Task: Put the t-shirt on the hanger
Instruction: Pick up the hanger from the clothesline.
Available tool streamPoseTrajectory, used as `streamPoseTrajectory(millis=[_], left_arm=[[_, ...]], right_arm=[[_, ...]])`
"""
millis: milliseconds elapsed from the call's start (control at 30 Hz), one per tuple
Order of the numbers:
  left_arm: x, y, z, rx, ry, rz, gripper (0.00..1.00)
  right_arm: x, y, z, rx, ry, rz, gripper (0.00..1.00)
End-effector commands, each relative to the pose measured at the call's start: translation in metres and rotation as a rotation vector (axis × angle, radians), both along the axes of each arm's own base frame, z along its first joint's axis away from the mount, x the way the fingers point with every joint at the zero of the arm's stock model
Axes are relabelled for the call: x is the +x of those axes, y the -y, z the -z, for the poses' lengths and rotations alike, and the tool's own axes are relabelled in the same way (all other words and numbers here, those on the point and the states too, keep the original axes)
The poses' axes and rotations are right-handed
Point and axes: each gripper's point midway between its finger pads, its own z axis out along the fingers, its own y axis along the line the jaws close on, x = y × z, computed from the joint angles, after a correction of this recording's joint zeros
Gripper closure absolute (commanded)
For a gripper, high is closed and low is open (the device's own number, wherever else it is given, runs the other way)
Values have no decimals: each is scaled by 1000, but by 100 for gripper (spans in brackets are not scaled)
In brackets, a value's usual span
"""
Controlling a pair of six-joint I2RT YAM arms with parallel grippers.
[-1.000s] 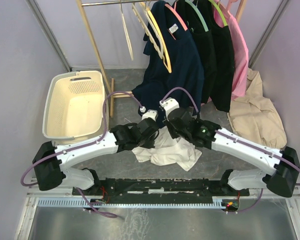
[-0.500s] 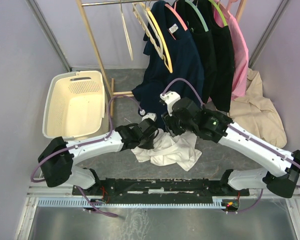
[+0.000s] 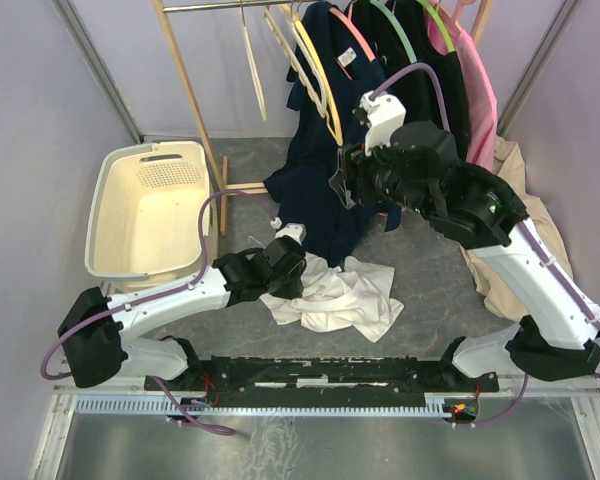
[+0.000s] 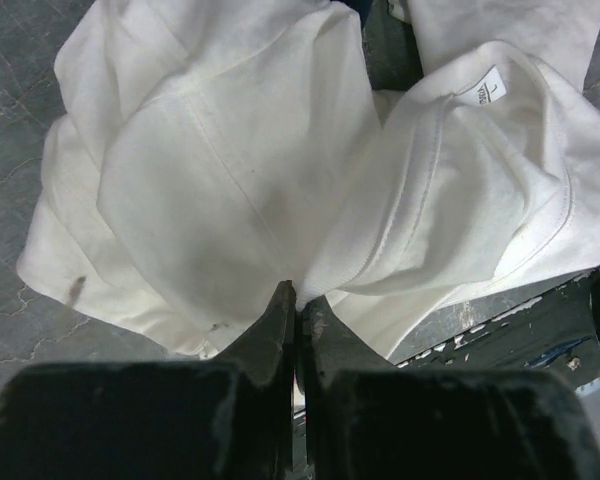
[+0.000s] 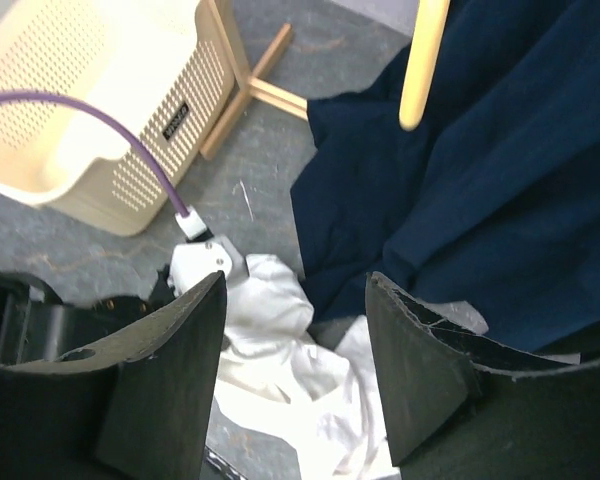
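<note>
The white t-shirt (image 3: 340, 300) lies crumpled on the grey floor in front of the arms. My left gripper (image 3: 285, 268) is down at its left edge and shut on a fold of the cloth (image 4: 280, 170); the jaws (image 4: 298, 300) are pressed together with fabric between them. My right gripper (image 3: 338, 188) is raised in front of the hanging navy shirt, open and empty (image 5: 295, 280). The yellow hanger (image 3: 320, 80) hangs on the rail, and its lower end (image 5: 423, 60) shows just above and beyond my right fingers. The t-shirt also shows far below in the right wrist view (image 5: 280, 370).
A cream laundry basket (image 3: 145, 210) stands at the left. A wooden rack (image 3: 185, 70) holds cream hangers (image 3: 252, 70), the navy shirt (image 3: 365, 120), black garments (image 3: 430, 110) and a pink one (image 3: 478, 100). A beige garment (image 3: 515, 235) lies at the right.
My right arm has lifted away from the t-shirt and swung up and back toward the rack, near the yellow hanger's end. My left gripper has stayed on the t-shirt.
</note>
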Motion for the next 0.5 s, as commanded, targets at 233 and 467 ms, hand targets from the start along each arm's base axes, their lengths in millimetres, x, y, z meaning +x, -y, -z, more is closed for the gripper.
streamPoseTrajectory(millis=[233, 467], left_arm=[[-1, -7, -13, -12, 45, 29, 97], [-1, -6, -14, -16, 48, 34, 97]], right_arm=[[60, 3, -53, 47, 149, 136, 35], [104, 6, -51, 72, 164, 152, 40]])
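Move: Straight ahead of the open right hand, about 9 cm out and 3 cm higher, hangs the near end of the yellow hanger. The pale hanger's near end is some 5 cm farther out and 3 cm left of it, at like height. Beyond, the navy shirt hangs about 20 cm ahead, 4 cm right and 15 cm below the hand. From the left hand, the yellow hanger's end lies roughly 17 cm ahead, 10 cm right and 33 cm up. Reaching out to the yellow hanger, the right hand goes forward about 8 cm, rising some 2 cm early on and then running nearly level while picking up speed. Its wrist turns about 10 degrees clockwise, bringing the still-open fingers to either side of the hanger's near end; no grip yet. ##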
